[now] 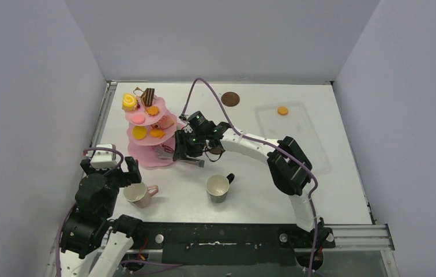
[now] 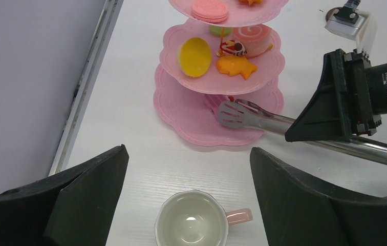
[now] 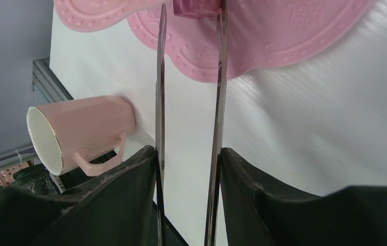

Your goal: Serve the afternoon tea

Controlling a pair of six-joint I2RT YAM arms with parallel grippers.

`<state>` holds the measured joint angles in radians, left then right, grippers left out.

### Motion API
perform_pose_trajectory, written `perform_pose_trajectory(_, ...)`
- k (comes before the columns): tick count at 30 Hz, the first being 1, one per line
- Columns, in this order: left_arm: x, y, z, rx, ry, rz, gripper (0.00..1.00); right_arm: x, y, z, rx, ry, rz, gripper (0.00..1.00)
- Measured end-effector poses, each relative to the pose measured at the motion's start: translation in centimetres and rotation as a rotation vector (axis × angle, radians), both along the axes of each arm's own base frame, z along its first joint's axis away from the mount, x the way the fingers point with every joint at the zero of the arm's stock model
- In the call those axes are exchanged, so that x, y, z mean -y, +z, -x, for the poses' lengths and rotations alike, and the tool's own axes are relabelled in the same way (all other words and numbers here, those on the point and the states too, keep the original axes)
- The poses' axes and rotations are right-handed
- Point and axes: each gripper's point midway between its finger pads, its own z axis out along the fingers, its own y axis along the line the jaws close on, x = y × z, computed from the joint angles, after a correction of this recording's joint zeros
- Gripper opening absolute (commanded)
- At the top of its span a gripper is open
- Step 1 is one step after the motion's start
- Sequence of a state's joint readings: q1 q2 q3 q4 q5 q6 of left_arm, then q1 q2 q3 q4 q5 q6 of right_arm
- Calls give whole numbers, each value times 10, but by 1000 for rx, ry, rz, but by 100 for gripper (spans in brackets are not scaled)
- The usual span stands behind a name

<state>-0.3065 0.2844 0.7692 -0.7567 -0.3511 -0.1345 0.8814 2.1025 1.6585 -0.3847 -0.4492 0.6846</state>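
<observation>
The pink three-tier stand (image 1: pixel 146 158) stands at the left middle, with several toy pastries on its tiers, among them a yellow roll (image 1: pixel 129 102). My right gripper (image 1: pixel 184 156) is shut on the metal tongs (image 1: pixel 172 154). The tong tips pinch a dark pink pastry (image 3: pixel 196 6) over the bottom tier (image 3: pixel 294 36). One orange pastry (image 1: pixel 283 110) lies in the clear tray. My left gripper (image 1: pixel 112 168) is open and empty, just above the pink mug (image 1: pixel 138 194), which also shows in the left wrist view (image 2: pixel 191 225). The black mug (image 1: pixel 218 188) stands at the near centre. One brown coaster (image 1: pixel 230 99) lies at the back; the other is partly in view beneath my right arm.
The clear plastic tray (image 1: pixel 314 144) lies at the right. Grey walls close in the left, back and right sides. A metal rail (image 1: pixel 103 109) runs along the table's left edge. A purple cable arcs over my right arm.
</observation>
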Motion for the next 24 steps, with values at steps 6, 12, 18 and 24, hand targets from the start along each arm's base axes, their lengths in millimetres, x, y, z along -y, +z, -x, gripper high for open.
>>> perform_pose_trajectory(6,0,0,0,-3,1,-1,88,17,18,-1,32,-25,8,45)
perform_pose_trajectory(12,0,-1,-1,-6,1,-2,88,28,34,-1,65,-42,5,46)
perform_pose_trajectory(18,0,-1,-1,-7,1,-2,88,43,30,-2,72,-68,50,45)
perform_pose_trajectory(24,1,-3,-2,-17,0,-5,88,64,34,-2,94,-85,96,45)
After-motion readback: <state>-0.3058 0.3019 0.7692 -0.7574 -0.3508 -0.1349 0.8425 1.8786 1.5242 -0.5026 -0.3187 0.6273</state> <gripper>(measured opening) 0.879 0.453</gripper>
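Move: The pink cake slice already lies on the stand's bottom tier, between the tips of the tongs in the right hand, some 9 cm to that hand's left, 3 cm ahead and 6 cm below. The middle tier is about 11 cm left, 8 cm ahead and slightly above; the near wooden coaster stands roughly 14 cm right and 7 cm ahead, 10 cm below, the grey mug 14 cm right and 14 cm back, 6 cm below. From the left hand the slice is about 13 cm ahead, 7 cm right and well below. The right hand draws the already loosened tongs away from the cake slice and out from beneath the middle tier, first climbing about 3 cm while easing to the right, then carrying on almost level to the right, some 6 cm in all, towards the near coaster's side. The fingers keep the same part-open hold on the tongs, whose tips come clear of the slice, while the wrist turns slightly clockwise and tips up a little, roughly ten degrees altogether. ##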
